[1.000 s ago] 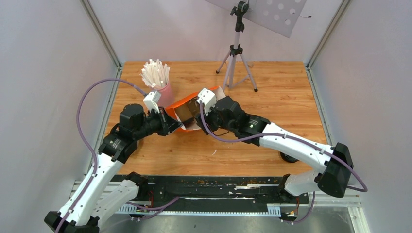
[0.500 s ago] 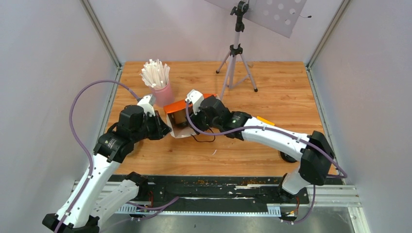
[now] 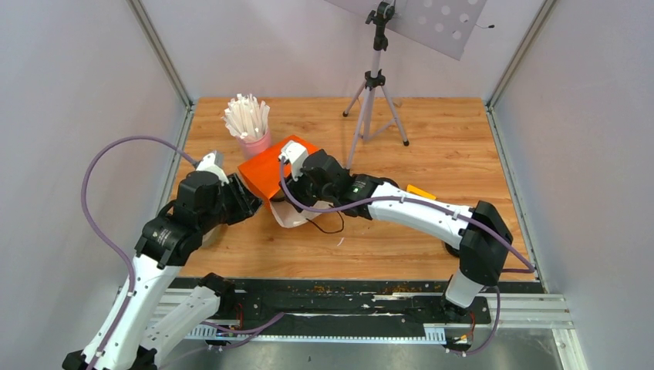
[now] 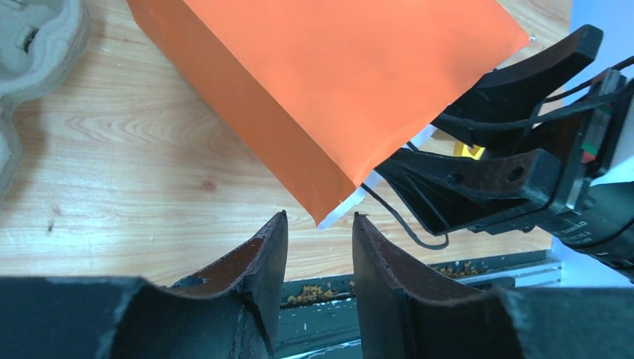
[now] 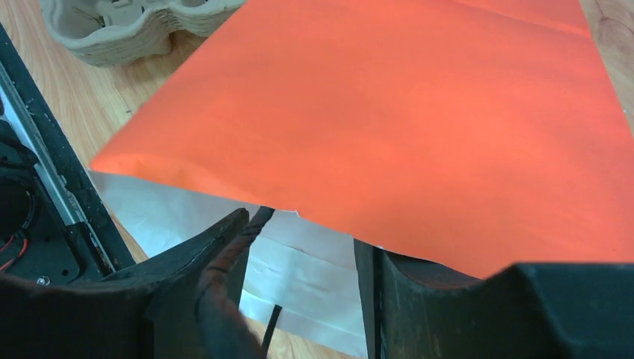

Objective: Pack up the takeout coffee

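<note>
The takeout coffee is partly in view inside the bag. An orange paper bag [image 3: 264, 171] with a white inside [image 3: 288, 216] lies tilted on the wooden table, its mouth towards the near edge. My left gripper [image 3: 253, 202] is open. Its fingertips [image 4: 318, 218] sit just short of the bag's lower corner [image 4: 336, 82] and touch nothing. My right gripper [image 3: 284, 193] is at the bag's mouth with its jaws apart [image 5: 303, 228]. The orange wall [image 5: 419, 112] lies over its right finger, white paper shows in the gap, and a black cord handle runs beside its left finger.
A pink cup of white sticks [image 3: 251, 127] stands just behind the bag. A grey-brown pulp tray [image 4: 37, 45] [image 5: 127, 30] lies left of the bag. A camera tripod [image 3: 375, 92] stands at the back. A small yellow piece [image 3: 420, 191] lies beside the right arm.
My left gripper has opened, let go of the bag and drawn back to the left. The bag has tipped over leftward, orange side up. My right arm has followed it to the left.
</note>
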Available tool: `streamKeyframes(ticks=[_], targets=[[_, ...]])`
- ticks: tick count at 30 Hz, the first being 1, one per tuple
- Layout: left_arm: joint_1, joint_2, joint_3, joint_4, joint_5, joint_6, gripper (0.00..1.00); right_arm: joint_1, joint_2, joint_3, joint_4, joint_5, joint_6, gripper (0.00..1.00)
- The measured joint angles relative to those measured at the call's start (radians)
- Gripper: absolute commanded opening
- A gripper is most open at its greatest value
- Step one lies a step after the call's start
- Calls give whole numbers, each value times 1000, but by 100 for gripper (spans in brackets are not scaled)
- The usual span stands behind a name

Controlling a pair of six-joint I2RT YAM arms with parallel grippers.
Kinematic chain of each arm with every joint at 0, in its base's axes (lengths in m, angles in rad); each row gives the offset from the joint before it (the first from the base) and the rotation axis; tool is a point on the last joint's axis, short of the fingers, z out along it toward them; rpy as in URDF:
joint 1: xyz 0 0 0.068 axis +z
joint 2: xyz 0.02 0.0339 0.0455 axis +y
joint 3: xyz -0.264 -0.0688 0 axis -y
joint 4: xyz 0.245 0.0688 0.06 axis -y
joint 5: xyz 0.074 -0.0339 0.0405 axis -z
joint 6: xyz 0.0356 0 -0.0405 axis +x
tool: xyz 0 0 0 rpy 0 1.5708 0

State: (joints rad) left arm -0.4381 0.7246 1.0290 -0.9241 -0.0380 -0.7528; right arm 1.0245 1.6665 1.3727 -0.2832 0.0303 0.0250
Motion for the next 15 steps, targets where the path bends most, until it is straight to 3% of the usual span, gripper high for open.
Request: streamKeyframes(ticks=[15], targets=[[0, -93, -159, 103, 24, -60, 67, 6, 112, 122, 88, -5, 0, 54]])
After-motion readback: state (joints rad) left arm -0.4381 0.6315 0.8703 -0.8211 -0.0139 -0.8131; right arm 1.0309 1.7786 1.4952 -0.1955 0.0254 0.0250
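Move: The orange bag lies tipped, its mouth facing right and back; its middle is some 6 cm ahead of the right hand, 3 cm left and 5 cm below, with one right finger already under the upper panel's rim. From the left hand the bag's middle is about 8 cm ahead, 7 cm right and 9 cm lower. The straw cup stands roughly 17 cm ahead of that hand and 4 cm left, the cup carrier 15 cm left and 4 cm back, both about 16 cm lower. With one finger still tucked under the rim of the bag's upper panel, the right hand carries that side left about 4 cm and some 2 cm forward, sinking a touch before rising, its opening unchanged. Beside the bag's near mouth corner the left hand drops roughly 2.5 cm and spreads its fingers wider, with no touch to be seen. ##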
